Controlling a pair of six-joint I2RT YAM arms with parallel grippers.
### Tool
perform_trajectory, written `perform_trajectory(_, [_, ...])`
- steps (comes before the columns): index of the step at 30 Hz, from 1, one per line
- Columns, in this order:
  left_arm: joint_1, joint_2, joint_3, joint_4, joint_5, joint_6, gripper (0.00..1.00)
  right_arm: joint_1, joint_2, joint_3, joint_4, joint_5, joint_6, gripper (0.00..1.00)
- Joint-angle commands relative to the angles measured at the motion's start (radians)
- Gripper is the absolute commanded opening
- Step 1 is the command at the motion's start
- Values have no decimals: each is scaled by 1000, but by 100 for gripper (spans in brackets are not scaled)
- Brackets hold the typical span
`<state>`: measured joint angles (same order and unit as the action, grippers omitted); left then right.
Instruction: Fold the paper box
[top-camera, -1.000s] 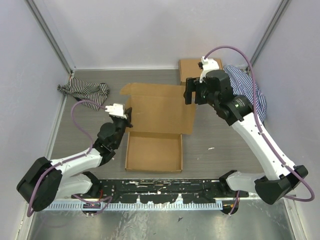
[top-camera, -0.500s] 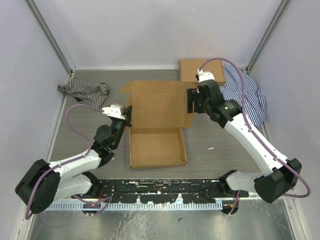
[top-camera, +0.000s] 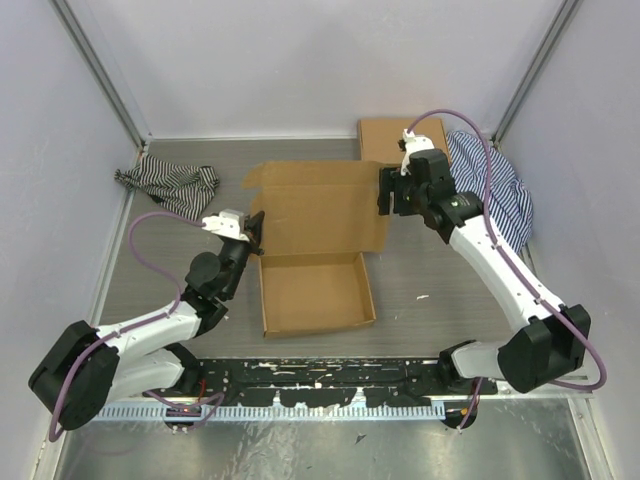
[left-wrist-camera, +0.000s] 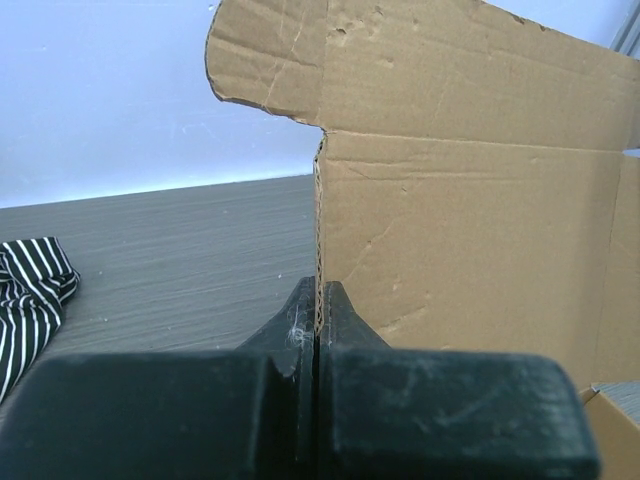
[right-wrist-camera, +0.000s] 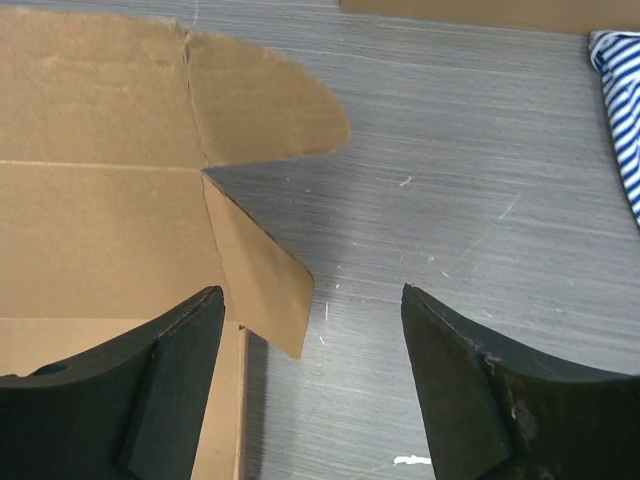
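The paper box (top-camera: 318, 292) is brown die-cut cardboard, with a shallow tray near me and its lid panel (top-camera: 320, 205) raised behind it. My left gripper (top-camera: 256, 232) is shut on the lid's left edge, and the left wrist view shows the corrugated edge (left-wrist-camera: 320, 220) pinched between the fingers (left-wrist-camera: 345, 315). My right gripper (top-camera: 386, 192) stands open at the lid's right edge. In the right wrist view a small side flap (right-wrist-camera: 262, 272) hangs between its spread fingertips (right-wrist-camera: 195, 320), just right of the left one, below a rounded flap (right-wrist-camera: 265, 100).
Another flat brown cardboard box (top-camera: 392, 135) lies at the back right, beside a blue striped cloth (top-camera: 497, 182). A black-and-white striped cloth (top-camera: 170, 182) is bunched at the back left. White walls with metal posts enclose the grey table (top-camera: 440, 270).
The box's tray has slid a little to the right and turned slightly. The right gripper dipped toward the lid's right edge, then drew back a little. The left gripper kept its pinch.
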<state>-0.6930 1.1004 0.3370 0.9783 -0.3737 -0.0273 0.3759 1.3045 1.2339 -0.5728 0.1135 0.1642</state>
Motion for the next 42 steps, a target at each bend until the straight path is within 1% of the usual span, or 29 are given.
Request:
perform_trajectory(1, [-2,-20,-10,74,10,0,0,-33,29,33,120,-175,-72,76])
perform_trajectory(4, [-2,-19,-9,75,11,0,0,-35,56,50,131,-218,-83,76])
perform_trajectory(7, [-3,-14,-10,78,11,0,0,-35,91,78,125,-226,-82,74])
perform_trajectory(8, [-3,-13,-10,82,12,0,0,-36,99,85,120,-233,-83,73])
perform_trajectory(10, [-3,-13,-10,84,11,1,0,-35,114,94,108,-267,-92,68])
perform_trajectory(11, [-3,-13,-11,83,12,1,0,-35,119,100,100,-279,-94,61])
perform_trajectory(15, [-3,-10,-9,84,2,9,0,-35,130,106,75,-312,-87,26])
perform_trajectory(16, [-3,-9,-8,83,-3,11,1,-34,129,103,72,-306,-82,19])
perform_trajectory(18, [-3,-12,-2,66,-15,11,8,-35,122,90,67,-277,-65,12])
perform_trajectory(19, [-2,-15,2,51,-21,8,14,-34,112,75,72,-263,-58,11])
perform_trajectory(21, [-3,-32,19,-2,-32,-4,34,-35,81,34,100,-233,-48,9])
perform_trajectory(22, [-3,-44,29,-41,-35,-7,41,-34,56,8,121,-228,-46,8])
perform_trajectory(23, [-3,-59,46,-85,-42,-12,47,-34,29,-21,153,-221,-45,8])
perform_trajectory(24, [-3,-77,65,-143,-52,-21,51,-34,-3,-52,181,-217,-42,7])
perform_trajectory(27, [-3,-146,135,-330,-97,-35,54,-33,-83,-101,234,-204,-30,7])
perform_trajectory(30, [-3,-206,206,-497,-146,-59,55,-25,-116,-102,231,-185,-26,6])
perform_trajectory(33, [-3,-248,267,-664,-169,-70,56,-2,-149,-112,248,-151,-63,6])
perform_trajectory(35, [-3,-266,304,-745,-180,-76,57,17,-183,-132,281,-134,-98,6])
perform_trajectory(37, [-3,-278,332,-801,-177,-75,58,29,-225,-164,334,-149,-142,6])
perform_trajectory(39, [-3,-281,365,-858,-163,-72,62,41,-271,-194,375,-188,-194,6])
perform_trajectory(42, [-2,-262,401,-911,-114,-36,69,43,-315,-203,374,-250,-265,6])
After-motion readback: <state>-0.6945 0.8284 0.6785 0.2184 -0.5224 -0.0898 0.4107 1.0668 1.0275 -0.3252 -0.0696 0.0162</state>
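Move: My left fingers still pinch the left side flap of the box's raised lid; the lid panel's middle is about 12 cm to their right and 3 cm farther out. My open right hand has the lid's right side flap about 2 cm ahead, 4 cm left and 2 cm down. From that right hand the lid panel's middle lies roughly 15 cm left, level with it, and the open tray some 16 cm back, 15 cm left and 11 cm below. I slide my right hand left about 4 cm and a little forward and down, turning it counter-clockwise, and pinch the lid's right side flap. As it closes, my left hand holds still, then opens, lets go and lifts away some 7 cm up and 4 cm left. Keeping its pinch, my right hand draws the flap back and up, about 5 cm each, its fingers tipping upward. ##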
